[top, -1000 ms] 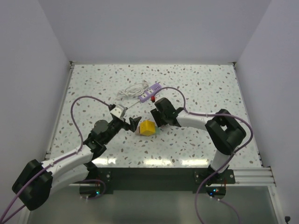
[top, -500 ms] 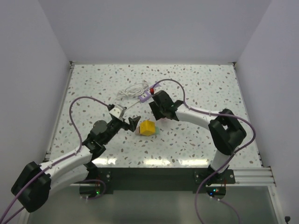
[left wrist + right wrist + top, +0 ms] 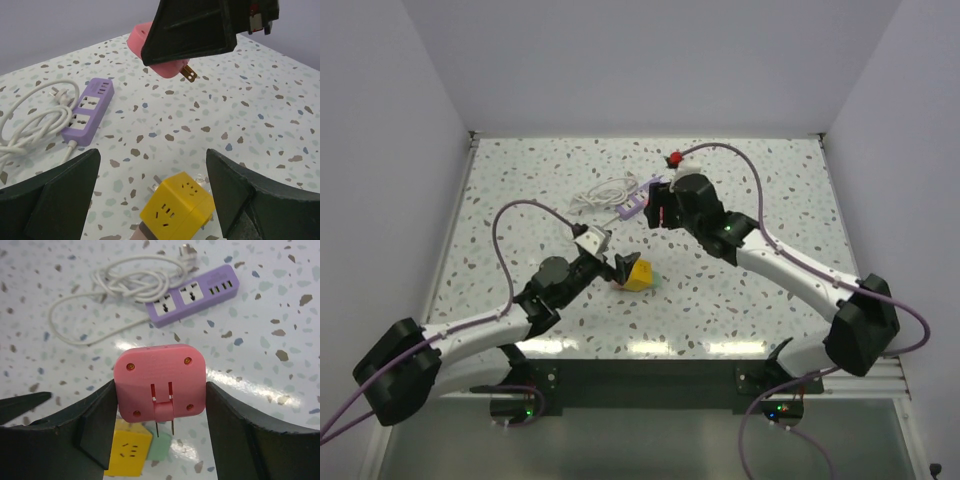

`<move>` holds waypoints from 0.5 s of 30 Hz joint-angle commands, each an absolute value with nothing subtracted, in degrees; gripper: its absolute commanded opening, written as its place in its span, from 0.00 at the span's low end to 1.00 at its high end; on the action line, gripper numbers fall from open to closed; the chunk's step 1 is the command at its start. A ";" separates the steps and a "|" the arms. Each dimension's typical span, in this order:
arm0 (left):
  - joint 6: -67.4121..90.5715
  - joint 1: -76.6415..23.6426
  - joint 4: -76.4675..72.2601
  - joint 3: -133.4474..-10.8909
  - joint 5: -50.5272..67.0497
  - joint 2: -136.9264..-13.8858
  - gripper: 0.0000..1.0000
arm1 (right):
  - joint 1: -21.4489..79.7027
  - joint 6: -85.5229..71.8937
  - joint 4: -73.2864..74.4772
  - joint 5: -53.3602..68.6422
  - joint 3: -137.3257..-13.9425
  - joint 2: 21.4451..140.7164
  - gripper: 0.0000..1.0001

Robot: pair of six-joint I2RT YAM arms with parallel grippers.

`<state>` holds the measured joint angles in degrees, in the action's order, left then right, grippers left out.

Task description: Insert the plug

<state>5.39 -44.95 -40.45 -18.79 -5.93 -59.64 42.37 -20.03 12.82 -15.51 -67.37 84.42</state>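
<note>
My right gripper is shut on a pink plug, its two flat prongs pointing down. It hangs in the air above the table, seen in the left wrist view as the pink plug under the black right gripper. A yellow cube socket stands on the table, with slots on its faces. My left gripper is open, held higher than the yellow cube socket without touching it. In the top view the right gripper is behind the cube and the left gripper beside it.
A purple power strip with a coiled white cable lies behind the cube, just left of the right gripper. A small green block sits against the yellow cube. White walls close in the speckled table on three sides.
The right arm has risen and swung back from beside the yellow cube towards the power strip, carrying the pink plug. The left gripper has barely moved.
</note>
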 commanded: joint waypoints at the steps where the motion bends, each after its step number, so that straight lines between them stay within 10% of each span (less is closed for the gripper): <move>1: 7.02 -47.28 -48.42 -22.76 -9.74 -62.57 0.92 | 42.54 -27.93 4.31 -11.34 -63.47 78.76 0.00; 15: 12.48 -49.66 -63.63 -27.24 -14.59 -72.59 0.93 | 45.53 -34.62 0.26 -7.91 -59.33 74.44 0.00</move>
<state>11.18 -49.54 -56.95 -23.53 -12.21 -70.57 44.84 -32.29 4.01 -9.15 -59.07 76.44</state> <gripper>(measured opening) 0.924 0.666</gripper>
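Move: The left hand, empty and open, has the pink plug in the right fingers about 9 cm ahead, 9 cm to its right and 3 cm higher. From the left hand the yellow plug lies on the table some 4 cm ahead, 4 cm right and 15 cm below. From the right hand, which holds the pink plug, the left gripper is about 9 cm back, 9 cm left and 3 cm lower; the power strip lies 20 cm ahead, 5 cm left and 19 cm down. Converging in mid-air, the right hand draws back and left about 5 cm towards the left gripper, rising nearly 4 cm before sinking slightly, its left side rolling up some 15 degrees, still gripping the pink plug. The left hand first slides right, then mainly climbs, about 5 cm in all towards the plug, rolling its left side down with fingers kept wide open; no touch on the plug can be seen. ##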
